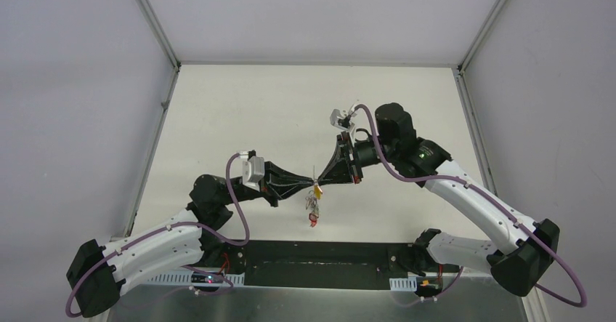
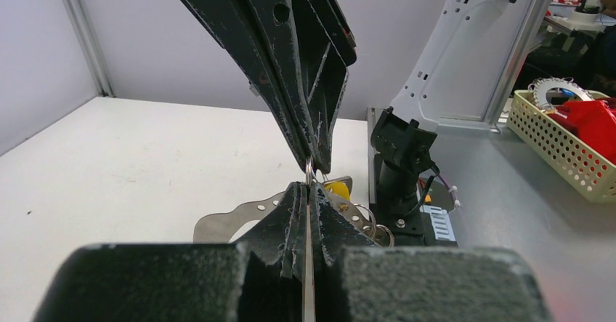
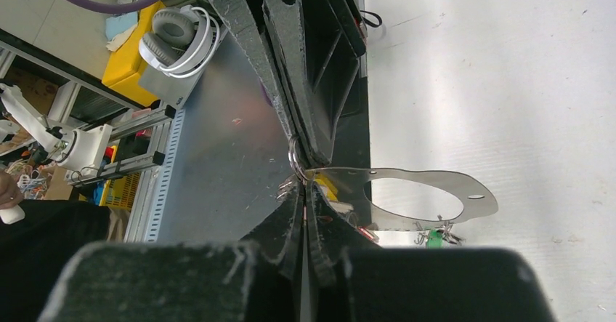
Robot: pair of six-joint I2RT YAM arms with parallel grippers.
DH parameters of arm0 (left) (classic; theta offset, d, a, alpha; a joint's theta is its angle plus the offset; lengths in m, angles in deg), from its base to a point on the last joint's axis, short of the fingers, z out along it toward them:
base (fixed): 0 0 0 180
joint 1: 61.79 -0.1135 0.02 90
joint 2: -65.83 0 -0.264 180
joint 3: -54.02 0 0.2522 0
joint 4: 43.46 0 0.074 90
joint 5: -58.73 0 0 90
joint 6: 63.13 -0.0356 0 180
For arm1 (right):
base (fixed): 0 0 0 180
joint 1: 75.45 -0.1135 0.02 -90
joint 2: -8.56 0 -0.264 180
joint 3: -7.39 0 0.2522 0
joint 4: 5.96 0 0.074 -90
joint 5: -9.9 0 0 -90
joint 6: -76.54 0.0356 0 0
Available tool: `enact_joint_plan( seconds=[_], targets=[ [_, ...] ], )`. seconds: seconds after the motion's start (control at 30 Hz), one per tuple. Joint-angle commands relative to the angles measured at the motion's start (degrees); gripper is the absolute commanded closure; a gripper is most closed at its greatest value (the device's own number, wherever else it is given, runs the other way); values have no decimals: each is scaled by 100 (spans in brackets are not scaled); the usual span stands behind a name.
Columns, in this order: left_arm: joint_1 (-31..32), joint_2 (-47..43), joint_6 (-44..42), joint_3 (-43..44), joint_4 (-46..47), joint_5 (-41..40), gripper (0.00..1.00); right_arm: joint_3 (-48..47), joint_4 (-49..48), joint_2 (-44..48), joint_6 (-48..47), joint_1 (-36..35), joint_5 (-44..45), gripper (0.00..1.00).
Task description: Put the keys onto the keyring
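My two grippers meet tip to tip above the middle of the table. The left gripper is shut, and a thin silvery edge runs between its fingers. It looks like the keyring, a flat grey metal loop with small holes. The right gripper is shut at a small wire ring pinched where the tips touch. Keys hang from the keyring on a yellow tag, a red tag and a green tag.
The black base plate lies along the near edge between the arm bases. White walls enclose the table on three sides. Off the table stand a perforated basket with red parts and a pair of headphones.
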Motion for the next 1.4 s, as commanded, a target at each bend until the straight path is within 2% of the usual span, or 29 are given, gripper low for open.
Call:
enact_joint_plan(
  seconds=[0.0,0.4,0.87,1.0,1.23,1.37],
  targets=[
    [45,-128,44,20,539,-161,100,39,-155,170,-164,27,55,100],
    [49,-130,61,15,669,-227,100,37,301,151,-527,18,160,100],
    [53,50,53,123,703,-185,100,155,-33,74,-288,-130,271,99],
    [45,43,44,127,683,-198,100,137,23,78,-334,-162,344,89],
    [51,1,27,120,584,-216,100,60,174,338,-580,-168,523,50],
    [47,-43,9,123,509,-218,100,-4,151,492,-601,-166,554,40]
  ],
)
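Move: Both pairs of fingertips meet at the small ring: for the right hand the ring lies about 1 cm to the left, level and straight ahead. The yellow key hangs about 2 cm below that hand, 1 cm back and 1 cm left. The metal plate's middle is roughly 4 cm ahead, 1 cm left and 4 cm below. The red-tagged key is some 8 cm below, 2 cm back and 1 cm left. For the left hand, the ring is about 1 cm to the right, straight ahead and level. Downward, about 2 cm, the right hand works with its fingers closing the last little bit at the ring, seeming to pinch the yellow key's end there and draw it down; near the bottom the fingers open over half wide to either side of the key, and the hand lifts slightly. The left hand stays put, still pinching the ring. ##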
